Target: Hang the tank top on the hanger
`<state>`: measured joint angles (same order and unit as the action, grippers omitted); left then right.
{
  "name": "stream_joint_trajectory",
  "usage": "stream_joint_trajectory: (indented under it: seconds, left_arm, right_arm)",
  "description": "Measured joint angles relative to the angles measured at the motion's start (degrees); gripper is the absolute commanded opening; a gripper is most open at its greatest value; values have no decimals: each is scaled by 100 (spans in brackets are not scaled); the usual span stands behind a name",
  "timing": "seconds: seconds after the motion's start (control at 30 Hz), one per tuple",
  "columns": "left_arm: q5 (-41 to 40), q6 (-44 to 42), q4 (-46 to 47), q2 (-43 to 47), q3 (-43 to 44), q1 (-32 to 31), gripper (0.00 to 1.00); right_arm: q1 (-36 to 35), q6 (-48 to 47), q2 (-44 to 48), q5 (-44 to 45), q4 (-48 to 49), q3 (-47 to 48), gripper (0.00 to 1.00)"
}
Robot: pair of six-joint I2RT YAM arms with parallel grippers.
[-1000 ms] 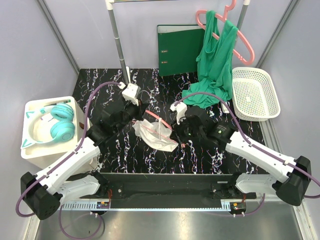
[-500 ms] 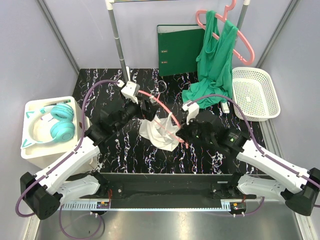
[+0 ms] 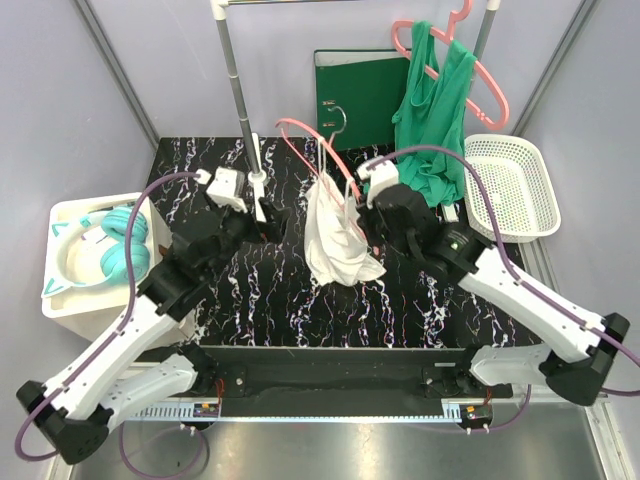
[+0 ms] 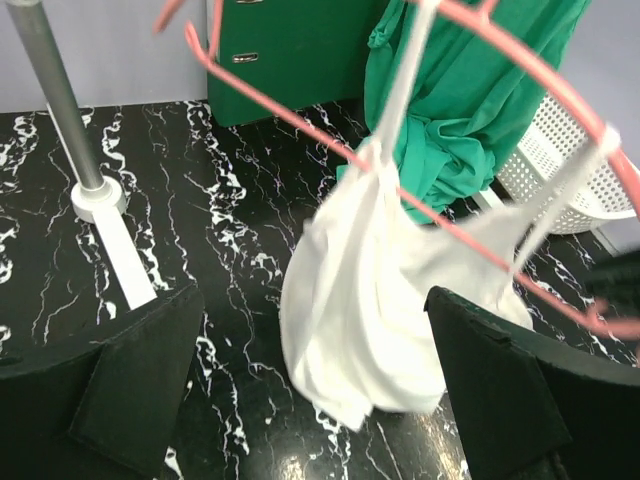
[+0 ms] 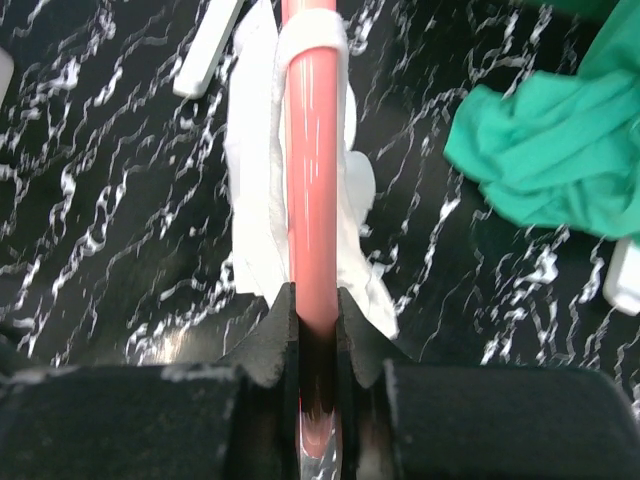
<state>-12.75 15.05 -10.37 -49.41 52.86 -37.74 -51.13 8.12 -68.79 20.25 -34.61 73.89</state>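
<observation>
The thin light-pink hanger (image 3: pixel 318 152) is lifted off the table and tilted, its grey hook (image 3: pixel 336 113) at the top. My right gripper (image 3: pixel 362 205) is shut on its thick sloping shoulder; the right wrist view shows the pink bar (image 5: pixel 312 180) pinched between the jaws (image 5: pixel 318 310). The white tank top (image 3: pixel 336 240) dangles from the hanger by its straps, its hem near the tabletop. One strap loops over the bar (image 5: pixel 312 35). My left gripper (image 3: pixel 270 215) stands open to the left, apart from the cloth. In its wrist view the tank top (image 4: pixel 370 300) and hanger (image 4: pixel 300 115) hang beyond the spread fingers (image 4: pixel 140 370).
A green top on a thicker salmon hanger (image 3: pixel 435 110) hangs at the back right, above a white basket (image 3: pixel 510 185). A green binder (image 3: pixel 360 95) leans on the back wall. The rack pole (image 3: pixel 235 80) stands back left. Teal headphones (image 3: pixel 105 250) lie on a white box at left.
The right gripper closed on the hanger and raised it, with the tank top, up and toward the back. The left gripper opened, let go and drew back to the left.
</observation>
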Motion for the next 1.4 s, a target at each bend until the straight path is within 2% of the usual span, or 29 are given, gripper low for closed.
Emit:
stream_joint_trajectory:
  seconds: [0.3,0.53,0.87,1.03,1.4]
  left_arm:
    - [-275,131,-741,704,-315,0,99]
    - [-490,131,-970,857,-474,0,99]
    - [-669,122,-1016,883,-505,0,99]
    - [-686,122,-1016,883,-505,0,99]
    - [-691,122,-1019,883,-505,0,99]
  right_arm:
    - [592,-579,-1939,4,-101,2496,0]
    - [918,-1088,-3320,-68,-195,4457,0]
    - [1300,-1539,-4817,-319,-693,7222,0]
    - [1469,-1606,-5213,-577,-815,7646,0]
    - [1628,-1567,-5407,-1032,-817,7475,2]
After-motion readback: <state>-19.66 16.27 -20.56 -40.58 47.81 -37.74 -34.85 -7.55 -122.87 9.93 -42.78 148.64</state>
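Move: The white tank top already hangs on the pink hanger that the right hand holds by one end; the cloth's middle is about 8 cm ahead, 5 cm left and 8 cm below. The spot on the rack's rail it is headed for lies some 37 cm ahead, 11 cm left and 21 cm above. The green binder stands about 32 cm ahead, 2 cm left and 10 cm lower, and the green tank top 22 cm ahead, 13 cm right, roughly level. From the left hand the rail spot is some 41 cm ahead, 6 cm right and 18 cm up. The pink hanger with the white tank top is carried by the right hand, fingers still pinching its end, fast forward about 23 cm towards the rail, rising some 14 cm and drifting left, fingertips tilting up about 15 degrees; then it sinks about 4 cm while easing the last bit forward, to set the hook over the rail. The left hand, empty and open, backs off to the left and down, then stays. ##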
